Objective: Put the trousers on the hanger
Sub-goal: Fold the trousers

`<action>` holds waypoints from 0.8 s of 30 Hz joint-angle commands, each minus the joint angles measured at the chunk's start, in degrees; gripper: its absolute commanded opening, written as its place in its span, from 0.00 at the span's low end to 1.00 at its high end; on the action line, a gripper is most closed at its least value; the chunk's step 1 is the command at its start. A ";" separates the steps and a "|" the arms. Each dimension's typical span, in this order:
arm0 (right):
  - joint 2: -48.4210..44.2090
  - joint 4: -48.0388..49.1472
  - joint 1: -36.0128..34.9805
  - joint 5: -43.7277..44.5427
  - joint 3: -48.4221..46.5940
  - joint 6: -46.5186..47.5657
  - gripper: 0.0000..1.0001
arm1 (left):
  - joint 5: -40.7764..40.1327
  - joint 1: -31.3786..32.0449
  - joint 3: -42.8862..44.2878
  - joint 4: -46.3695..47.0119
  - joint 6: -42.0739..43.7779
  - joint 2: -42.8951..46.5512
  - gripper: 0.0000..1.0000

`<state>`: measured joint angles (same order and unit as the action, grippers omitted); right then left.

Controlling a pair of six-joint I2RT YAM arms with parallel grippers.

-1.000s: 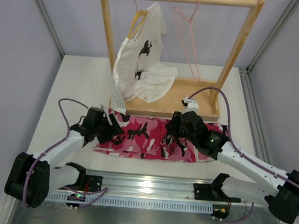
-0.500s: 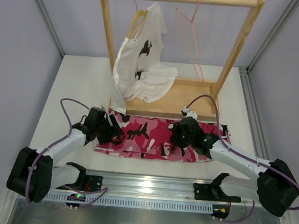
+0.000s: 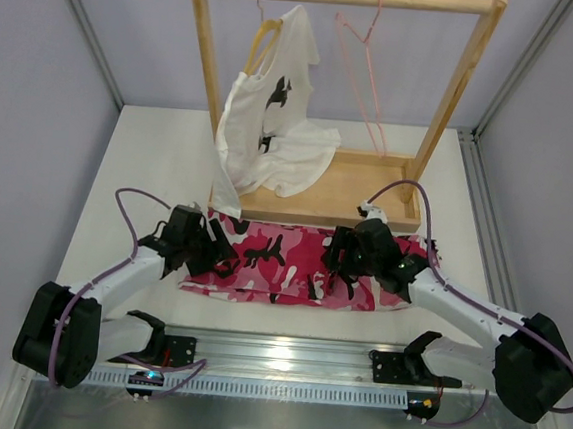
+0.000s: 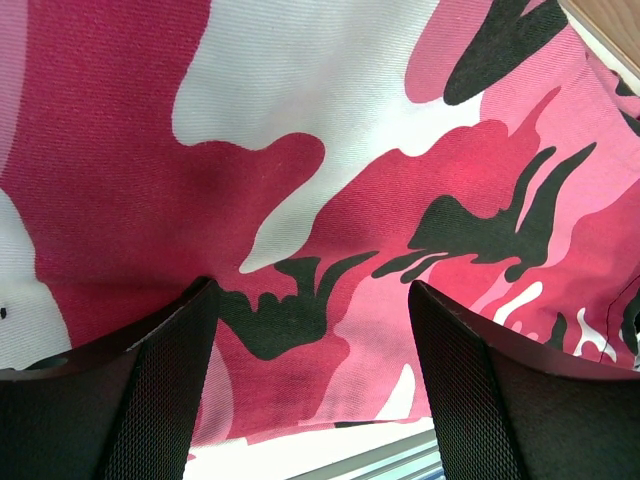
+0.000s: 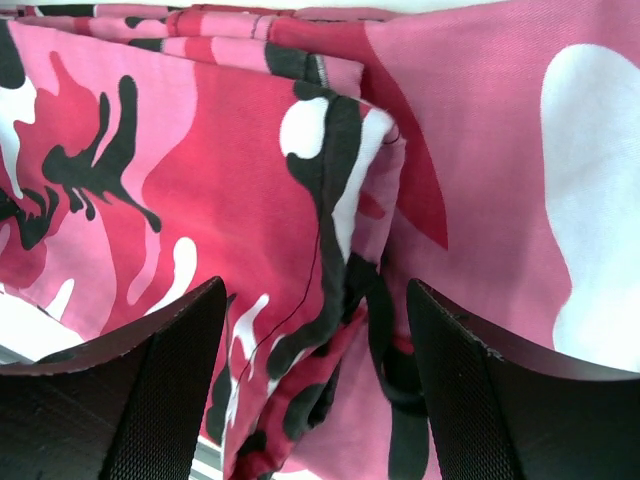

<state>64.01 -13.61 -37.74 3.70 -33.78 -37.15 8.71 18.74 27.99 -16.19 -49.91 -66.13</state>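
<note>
The trousers (image 3: 282, 262), in pink, white and black camouflage, lie folded flat on the table in front of the rack. The hanger (image 3: 364, 71), thin pink wire, hangs empty from the rack's top bar at the right. My left gripper (image 3: 224, 259) sits low over the trousers' left end, open, with flat cloth (image 4: 330, 180) between its fingers (image 4: 150, 390). My right gripper (image 3: 333, 277) is open over the right part, its fingers (image 5: 470, 400) straddling a raised fold (image 5: 340, 200) of the trousers without closing on it.
A wooden rack (image 3: 457, 99) stands behind the trousers, its base board (image 3: 368, 197) close to their far edge. A white T-shirt (image 3: 274, 133) with a black print hangs on a wooden hanger at the rack's left. A metal rail (image 3: 274, 354) runs along the table's near edge.
The right gripper's jaws have opened wide and let go of the bunched fold, and its arm has shifted slightly right. The left arm has not moved.
</note>
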 commanded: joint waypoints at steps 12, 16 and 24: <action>10.42 17.73 3.28 -11.44 4.25 0.93 0.76 | -2.47 -0.02 1.28 -1.83 1.31 0.30 0.77; 12.19 20.97 3.81 -12.58 5.56 1.29 0.77 | -3.00 -0.11 1.10 -1.83 1.04 0.21 0.77; 12.28 29.33 3.99 -18.29 8.73 1.81 0.70 | -5.45 -0.11 0.93 -2.88 0.87 -0.84 0.77</action>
<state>76.05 9.89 -33.58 -10.79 -25.78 -36.34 7.51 18.74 28.08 -16.58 -50.00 -66.17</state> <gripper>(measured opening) 0.714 0.769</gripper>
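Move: The folded-over edge of the trousers' top layer lies about 3 cm left of my right hand, level with it fore and aft and some 5 cm below. From that hand, the rack's front board is roughly 9 cm ahead and 5 cm left; the trousers' near edge is about 10 cm back and 6 cm left. From my left hand, the folded edge is some 22 cm to the right, neither ahead nor back, about 2 cm lower. I sink my right hand about 4.5 cm onto the folded edge, sliding some 3 cm left on the way and easing off near the cloth. My wrist rolls about 10 degrees, its left side rising, and turns slightly counter-clockwise. The open fingers come down astride the fold, the right finger close against it. My left hand stays down with fingers open, a tip resting on the cloth. ##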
